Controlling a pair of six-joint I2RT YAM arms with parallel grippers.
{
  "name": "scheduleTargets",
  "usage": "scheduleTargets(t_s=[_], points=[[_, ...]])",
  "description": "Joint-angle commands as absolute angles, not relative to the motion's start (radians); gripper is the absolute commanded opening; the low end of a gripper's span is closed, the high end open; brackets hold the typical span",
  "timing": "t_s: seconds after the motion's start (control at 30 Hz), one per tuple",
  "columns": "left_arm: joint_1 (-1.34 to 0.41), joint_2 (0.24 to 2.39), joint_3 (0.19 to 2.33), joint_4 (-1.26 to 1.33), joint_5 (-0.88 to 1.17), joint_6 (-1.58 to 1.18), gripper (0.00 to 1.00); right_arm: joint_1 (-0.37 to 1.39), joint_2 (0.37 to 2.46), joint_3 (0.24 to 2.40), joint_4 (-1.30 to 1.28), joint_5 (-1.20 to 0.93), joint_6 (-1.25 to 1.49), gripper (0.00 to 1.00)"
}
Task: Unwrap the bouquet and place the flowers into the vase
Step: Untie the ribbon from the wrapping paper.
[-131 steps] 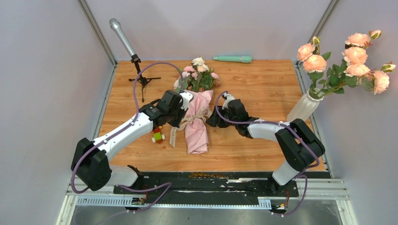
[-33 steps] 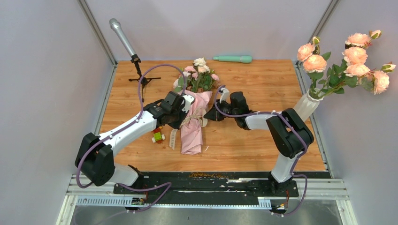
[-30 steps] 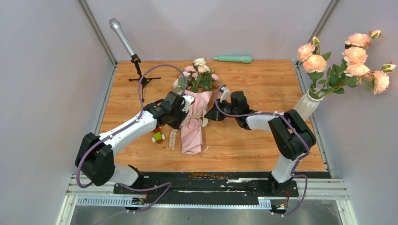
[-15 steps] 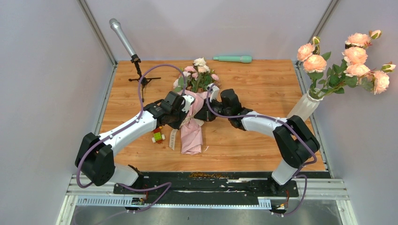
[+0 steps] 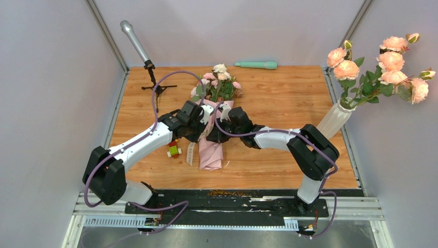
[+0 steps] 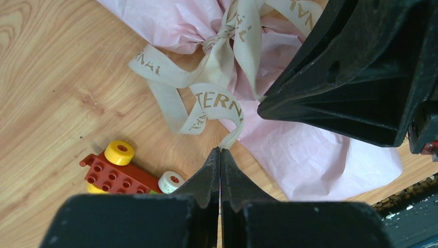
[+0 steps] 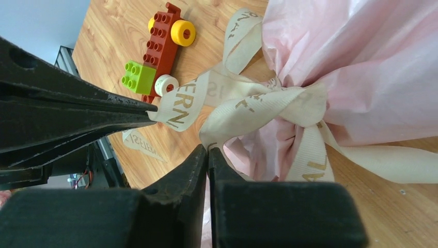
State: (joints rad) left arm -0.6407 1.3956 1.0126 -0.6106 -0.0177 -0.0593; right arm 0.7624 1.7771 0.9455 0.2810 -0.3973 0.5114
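The bouquet (image 5: 212,150) lies on the table in pink crinkled paper (image 7: 372,67). Its flowers (image 5: 219,82) point toward the far side. A cream ribbon (image 6: 227,51) is knotted round its middle. My left gripper (image 6: 220,150) is shut on one loose ribbon tail, just left of the paper. My right gripper (image 7: 208,149) reaches in from the right and is shut on a ribbon loop (image 7: 258,103) beside the knot. Both grippers meet over the bouquet's waist (image 5: 209,135). The white ribbed vase (image 5: 333,118) stands at the right edge of the table.
A small toy of red, green and yellow bricks (image 5: 174,150) sits just left of the bouquet. Large peach roses (image 5: 387,67) fill the vase. A microphone on a stand (image 5: 137,44) stands at the far left, and a mint-green cylinder (image 5: 256,65) lies at the far edge.
My right gripper has moved left from the bouquet's right side onto the ribbon at the knot. The left arm has held still on the ribbon tail.
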Motion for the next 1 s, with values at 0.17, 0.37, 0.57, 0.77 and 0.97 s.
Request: scheduleTargets(t_s=[0.17,0.37,0.57,0.77,0.97], points=[[-0.641,1.385,1.032,-0.599,-0.007,-0.061,0.00,0.764,1.670,0.969,0.246,-0.351,0.476,0.31],[-0.642,1.385,1.032,-0.599,-0.014,-0.060,0.00,0.764,1.526,0.925,0.154,-0.315,0.449,0.56],[-0.641,1.382,1.033,-0.601,-0.027,-0.056,0.00,0.744,1.385,0.858,0.064,-0.211,0.383,0.67],[-0.642,1.378,1.032,-0.601,-0.036,-0.055,0.00,0.666,1.350,0.772,0.087,-0.129,0.309,0.69],[-0.641,1.373,1.032,-0.602,-0.037,-0.054,0.00,0.605,1.381,0.702,0.172,-0.082,0.299,0.66]])
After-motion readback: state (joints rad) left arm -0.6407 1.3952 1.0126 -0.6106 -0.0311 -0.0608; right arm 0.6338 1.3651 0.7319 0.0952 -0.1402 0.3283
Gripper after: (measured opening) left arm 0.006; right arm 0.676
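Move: The right hand starts with the ribbon loop at its shut fingertips; the bow's knot lies about 5 cm ahead, 2 cm to its right and some 2 cm lower. The toy car is some 12 cm to its left, about level fore and aft; the wrapping's lower end is 9 cm back and 2 cm right, both roughly 7 cm below. For the left hand, pinching a ribbon tail, the knot lies some 6 cm ahead, 6 cm right and 3 cm lower. Opening first, almost on the spot, the right hand lets go of the ribbon loop, then climbs about 8.5 cm off the bow. It swings some 11 cm to the right, away from the left hand, sinking back by roughly half that height as it goes and turning about 15 degrees clockwise, fingers wide apart. The left hand stays put, still pinching its ribbon tail. ##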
